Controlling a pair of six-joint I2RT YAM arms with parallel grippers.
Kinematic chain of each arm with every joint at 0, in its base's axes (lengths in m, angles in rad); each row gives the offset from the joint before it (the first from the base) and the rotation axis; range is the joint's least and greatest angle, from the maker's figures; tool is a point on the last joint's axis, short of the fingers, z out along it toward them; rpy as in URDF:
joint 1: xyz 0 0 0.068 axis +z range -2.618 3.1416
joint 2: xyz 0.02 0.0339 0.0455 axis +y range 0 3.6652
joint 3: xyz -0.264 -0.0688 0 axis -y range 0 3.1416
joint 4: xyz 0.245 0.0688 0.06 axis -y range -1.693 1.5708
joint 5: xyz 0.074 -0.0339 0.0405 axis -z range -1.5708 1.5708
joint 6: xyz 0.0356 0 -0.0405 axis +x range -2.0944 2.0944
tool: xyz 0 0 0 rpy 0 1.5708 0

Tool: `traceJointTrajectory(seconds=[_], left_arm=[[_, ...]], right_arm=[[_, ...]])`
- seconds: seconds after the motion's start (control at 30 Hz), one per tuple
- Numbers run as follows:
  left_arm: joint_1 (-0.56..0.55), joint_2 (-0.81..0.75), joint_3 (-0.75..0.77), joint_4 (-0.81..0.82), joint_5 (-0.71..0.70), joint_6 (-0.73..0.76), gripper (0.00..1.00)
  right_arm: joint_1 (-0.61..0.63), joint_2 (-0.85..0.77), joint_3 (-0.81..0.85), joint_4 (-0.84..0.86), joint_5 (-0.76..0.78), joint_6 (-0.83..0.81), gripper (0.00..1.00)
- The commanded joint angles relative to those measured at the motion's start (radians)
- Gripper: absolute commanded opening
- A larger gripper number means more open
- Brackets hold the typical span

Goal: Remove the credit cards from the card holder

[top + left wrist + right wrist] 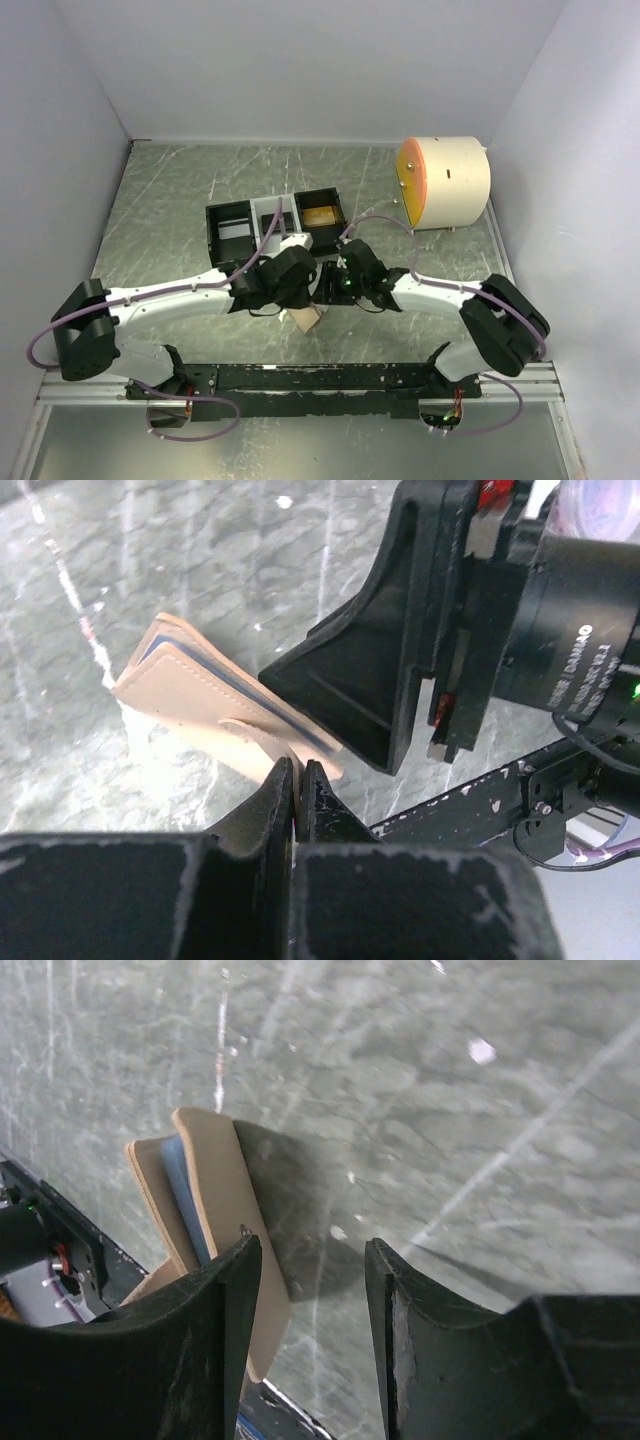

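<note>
The card holder (195,702) is a tan wallet with a pale blue inner edge, hanging tilted just above the table. My left gripper (298,768) is shut on a tan flap at its near edge. In the top view the card holder (307,319) hangs below my left gripper (297,298). My right gripper (312,1250) is open with part of the card holder's tan edge between its fingers. Its left finger lies alongside the card holder (215,1195). In the top view my right gripper (331,283) is just right of the left one. A gold credit card (322,216) lies in the tray's right compartment. No card shows clearly in the holder.
A three-compartment black-and-white tray (272,214) stands behind the grippers at the table's middle. A white drum with an orange face (445,181) sits at the back right. White walls enclose the grey marbled table (180,200). A black rail (340,378) runs along the near edge.
</note>
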Motion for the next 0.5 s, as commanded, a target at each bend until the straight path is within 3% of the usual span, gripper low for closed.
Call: traceJointTrajectory(seconds=[0.0, 0.2, 0.47], left_arm=[[-0.006, 0.063, 0.079, 0.124, 0.085, 0.120, 0.07], [-0.006, 0.183, 0.178, 0.076, 0.086, 0.137, 0.07], [-0.004, 0.069, 0.032, 0.027, -0.013, 0.047, 0.07]], right_arm=[[-0.007, -0.088, -0.078, -0.031, 0.091, 0.073, 0.46], [-0.030, -0.189, -0.149, -0.054, 0.153, 0.121, 0.47], [-0.048, -0.261, -0.124, -0.148, 0.267, 0.113, 0.48]])
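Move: Beneath the left fingers, which already pinch its tan strap, hangs the card holder, its middle some 5 cm below them and about 2 cm to the right, level fore and aft. From the right fingers, empty and half open, the holder is about 4 cm to the left, 3 cm back and 1 cm below. The plastic cup stands about 19 cm right of the right fingers, 1 cm farther out and 4 cm below; the three-part tray's middle is roughly 22 cm ahead of the left hand, 6 cm to its left and 7 cm below. Backing off to the right, the right hand goes about 6 cm away from the card holder towards the cup, turning some 15 degrees clockwise with its fingers still half open and sinking about 1 cm. The left hand keeps its pinch on the strap and carries the holder about 4.5 cm the same way, slightly forward, then eases back left about 1 cm. ##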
